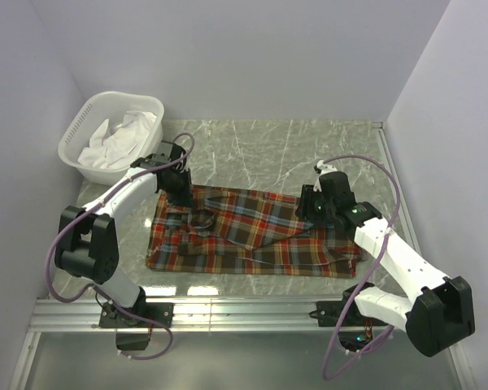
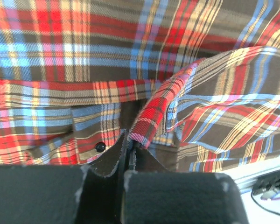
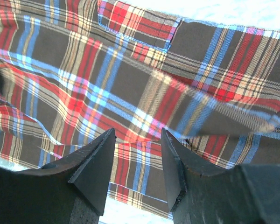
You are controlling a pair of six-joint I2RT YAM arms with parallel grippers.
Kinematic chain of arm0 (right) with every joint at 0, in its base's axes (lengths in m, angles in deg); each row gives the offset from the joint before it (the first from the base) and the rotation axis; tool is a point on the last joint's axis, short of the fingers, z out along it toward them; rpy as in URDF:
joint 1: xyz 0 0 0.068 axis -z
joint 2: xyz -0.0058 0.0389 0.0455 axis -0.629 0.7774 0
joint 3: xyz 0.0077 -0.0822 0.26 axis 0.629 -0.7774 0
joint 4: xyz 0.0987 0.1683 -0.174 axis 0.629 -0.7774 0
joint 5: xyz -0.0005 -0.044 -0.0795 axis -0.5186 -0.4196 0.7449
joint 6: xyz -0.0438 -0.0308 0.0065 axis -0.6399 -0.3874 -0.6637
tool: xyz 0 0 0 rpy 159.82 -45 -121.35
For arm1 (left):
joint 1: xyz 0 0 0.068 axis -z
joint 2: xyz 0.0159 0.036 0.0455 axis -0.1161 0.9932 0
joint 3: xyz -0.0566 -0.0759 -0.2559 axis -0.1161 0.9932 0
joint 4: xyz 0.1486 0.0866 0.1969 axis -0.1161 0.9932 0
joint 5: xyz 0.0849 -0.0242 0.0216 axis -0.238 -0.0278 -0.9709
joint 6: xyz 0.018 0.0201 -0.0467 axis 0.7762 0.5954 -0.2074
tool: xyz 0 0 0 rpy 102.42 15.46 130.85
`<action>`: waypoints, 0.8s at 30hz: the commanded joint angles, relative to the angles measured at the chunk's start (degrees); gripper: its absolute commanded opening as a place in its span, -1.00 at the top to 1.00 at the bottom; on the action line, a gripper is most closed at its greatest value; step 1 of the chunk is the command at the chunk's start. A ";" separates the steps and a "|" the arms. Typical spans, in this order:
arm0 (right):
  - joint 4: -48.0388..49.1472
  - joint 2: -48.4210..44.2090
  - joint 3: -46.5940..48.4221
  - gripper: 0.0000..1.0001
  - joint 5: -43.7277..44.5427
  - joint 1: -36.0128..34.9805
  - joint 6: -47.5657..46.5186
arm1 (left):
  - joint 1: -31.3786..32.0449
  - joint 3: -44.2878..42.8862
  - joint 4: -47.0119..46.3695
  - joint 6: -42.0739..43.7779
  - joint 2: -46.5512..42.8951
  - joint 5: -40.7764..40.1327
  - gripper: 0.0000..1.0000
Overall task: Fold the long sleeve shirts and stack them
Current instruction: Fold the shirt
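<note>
One long sleeve shirt (image 1: 252, 236), plaid in red, blue and brown, lies spread across the marble table, partly folded lengthwise. My left gripper (image 1: 179, 199) is at its far left part, near the collar. In the left wrist view the left gripper (image 2: 129, 140) is shut on a raised red-checked fold (image 2: 163, 102) of the shirt (image 2: 84, 56); a dark button (image 2: 100, 147) shows beside it. My right gripper (image 1: 309, 213) hovers over the shirt's right part. In the right wrist view the right gripper (image 3: 137, 135) stands open, nothing between its fingers, with the shirt (image 3: 144, 84) just beyond.
A white laundry basket (image 1: 69, 150) holding white cloth (image 1: 118, 138) stands at the far left corner. Walls close in the table on the left, back and right. A metal rail (image 1: 252, 313) runs along the near edge by the arm bases.
</note>
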 commanded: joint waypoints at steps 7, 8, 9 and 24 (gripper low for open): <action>3.30 -1.31 -1.44 -0.03 0.22 0.16 0.75 | -0.12 -2.84 4.17 -0.94 0.73 -2.78 0.99; 3.56 -1.22 -1.62 -0.03 -0.22 0.16 0.75 | -0.12 -2.84 4.44 -0.68 1.00 -3.40 0.99; 3.65 -1.04 -1.80 -0.03 -0.40 0.07 0.92 | -0.12 -2.93 5.31 -0.50 1.52 -5.14 0.99; 9.10 -3.06 -5.04 -0.03 -4.34 0.16 5.05 | -0.12 -6.44 5.14 -0.68 -0.65 -12.70 -0.29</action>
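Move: The left hand's shut fingers hold the sleeve end just above the shirt. Its laying spot is about 3 cm to the hand's left, level with it and some 2 cm below. The shirt's left edge lies roughly 8 cm to the left and level, its far edge about 4 cm straight ahead; the white basket stands around 17 cm ahead and 20 cm left. From the right hand, the spot is about 34 cm left, 4 cm ahead and 5 cm lower. Still pinching the sleeve end, the left hand rises about a centimetre, then carries it some 3 cm to the left over the shirt while sinking about 2 cm, its left side rolling up some 10 degrees. In the later part of that leftward move the fingers spread from shut to over half open and let go of the sleeve. ##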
